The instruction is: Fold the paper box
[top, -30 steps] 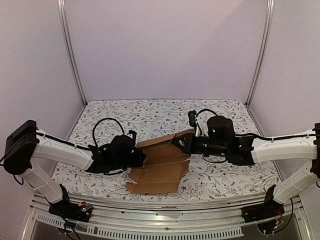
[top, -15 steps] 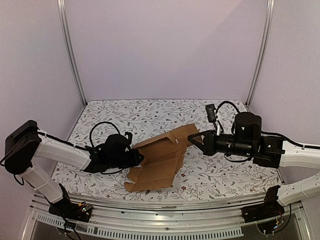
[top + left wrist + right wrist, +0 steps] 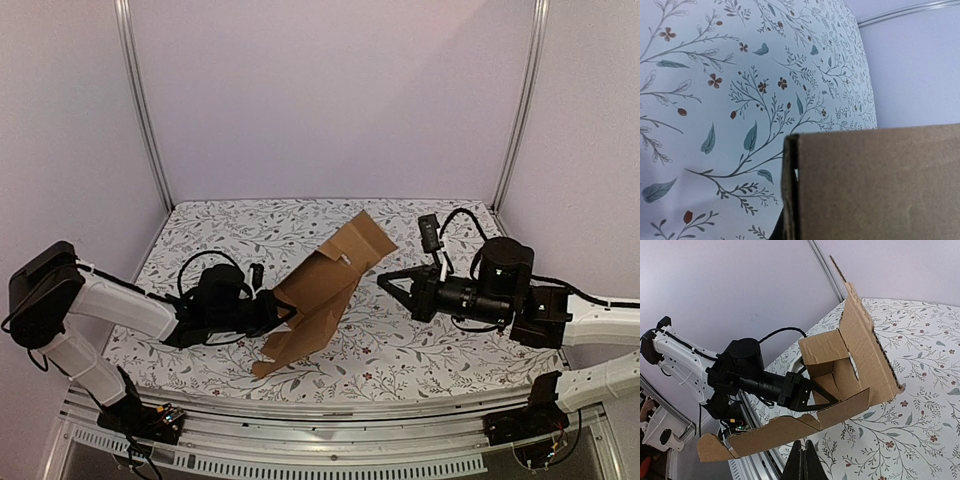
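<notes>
The paper box (image 3: 335, 275) is a brown cardboard sheet with partly raised flaps. It stands steeply tilted, its lower corner near the table front and its upper edge toward the back. My left gripper (image 3: 288, 316) is shut on a flap at the box's left side. In the right wrist view its black fingers (image 3: 832, 399) pinch an inner wall of the box (image 3: 862, 352). Cardboard (image 3: 875, 185) covers the lower right of the left wrist view and hides the left fingers. My right gripper (image 3: 383, 281) is shut and empty, clear of the box to its right; its tips (image 3: 802, 455) point at the box.
A floral cloth (image 3: 230, 235) covers the table. Metal frame posts (image 3: 140, 110) stand at the back corners with pale walls behind. A metal rail (image 3: 330, 415) runs along the front edge beside both arm bases.
The box has swung up from lying nearly flat to a steep tilt, carried by the left gripper. The right gripper drew back to the right, away from the flap it was against.
</notes>
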`<state>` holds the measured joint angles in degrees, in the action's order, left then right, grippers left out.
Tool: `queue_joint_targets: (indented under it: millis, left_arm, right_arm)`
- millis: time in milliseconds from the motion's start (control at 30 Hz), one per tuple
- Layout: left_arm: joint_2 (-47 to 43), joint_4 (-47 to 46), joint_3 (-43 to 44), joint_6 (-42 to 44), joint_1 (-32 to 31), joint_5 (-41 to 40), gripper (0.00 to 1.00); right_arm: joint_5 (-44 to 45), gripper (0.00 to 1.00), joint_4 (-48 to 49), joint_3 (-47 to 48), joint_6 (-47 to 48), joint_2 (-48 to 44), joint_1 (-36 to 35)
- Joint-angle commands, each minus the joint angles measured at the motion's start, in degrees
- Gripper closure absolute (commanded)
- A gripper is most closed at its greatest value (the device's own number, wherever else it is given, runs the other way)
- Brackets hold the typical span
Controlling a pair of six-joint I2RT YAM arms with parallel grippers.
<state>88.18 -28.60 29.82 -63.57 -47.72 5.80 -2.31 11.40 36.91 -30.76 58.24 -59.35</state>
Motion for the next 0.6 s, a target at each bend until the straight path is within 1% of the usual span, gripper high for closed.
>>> queue_joint_targets:
  millis: [0,233,567]
  left_arm:
    - [-1.8,-5.2,-0.7,-3.0,0.7,4.6,1.0]
    - [-4.0,-5.3,-1.0,-3.4,0.6,5.9,1.0]
    - [-6.4,-4.9,-1.4,-2.4,0.5,6.4,1.0]
  right_arm:
    - [1.1,1.0,5.5,2.2,1.5,3.0,-1.2]
    - [1.3,1.0,9.1,5.9,2.4,6.9,-2.0]
    - [1.7,1.0,9.4,9.1,3.2,10.0,-2.6]
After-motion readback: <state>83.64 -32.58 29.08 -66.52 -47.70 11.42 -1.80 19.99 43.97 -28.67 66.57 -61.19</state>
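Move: The box hangs slanted from the left gripper, with its raised end flap up to the right. From the right fingertips that flap is about 6 cm ahead, 2 cm left and 3 cm higher. The left fingertips on the box edge are some 7 cm ahead, 14 cm left and 18 cm below the right hand; the box's low near end is 2 cm back, 19 cm left and 21 cm down. From the left hand the raised flap is 1 cm ahead, 12 cm right and 19 cm up. Keep the box edge pinched in the left gripper and lift it about 4 cm, drifting slightly right and tilting the fingertips up some 10 degrees. Meanwhile bring the shut right gripper up and left, about 4 cm each way, in beside the raised end flap, its fingertips tipping up a little; it comes close, but contact can't be made out. ##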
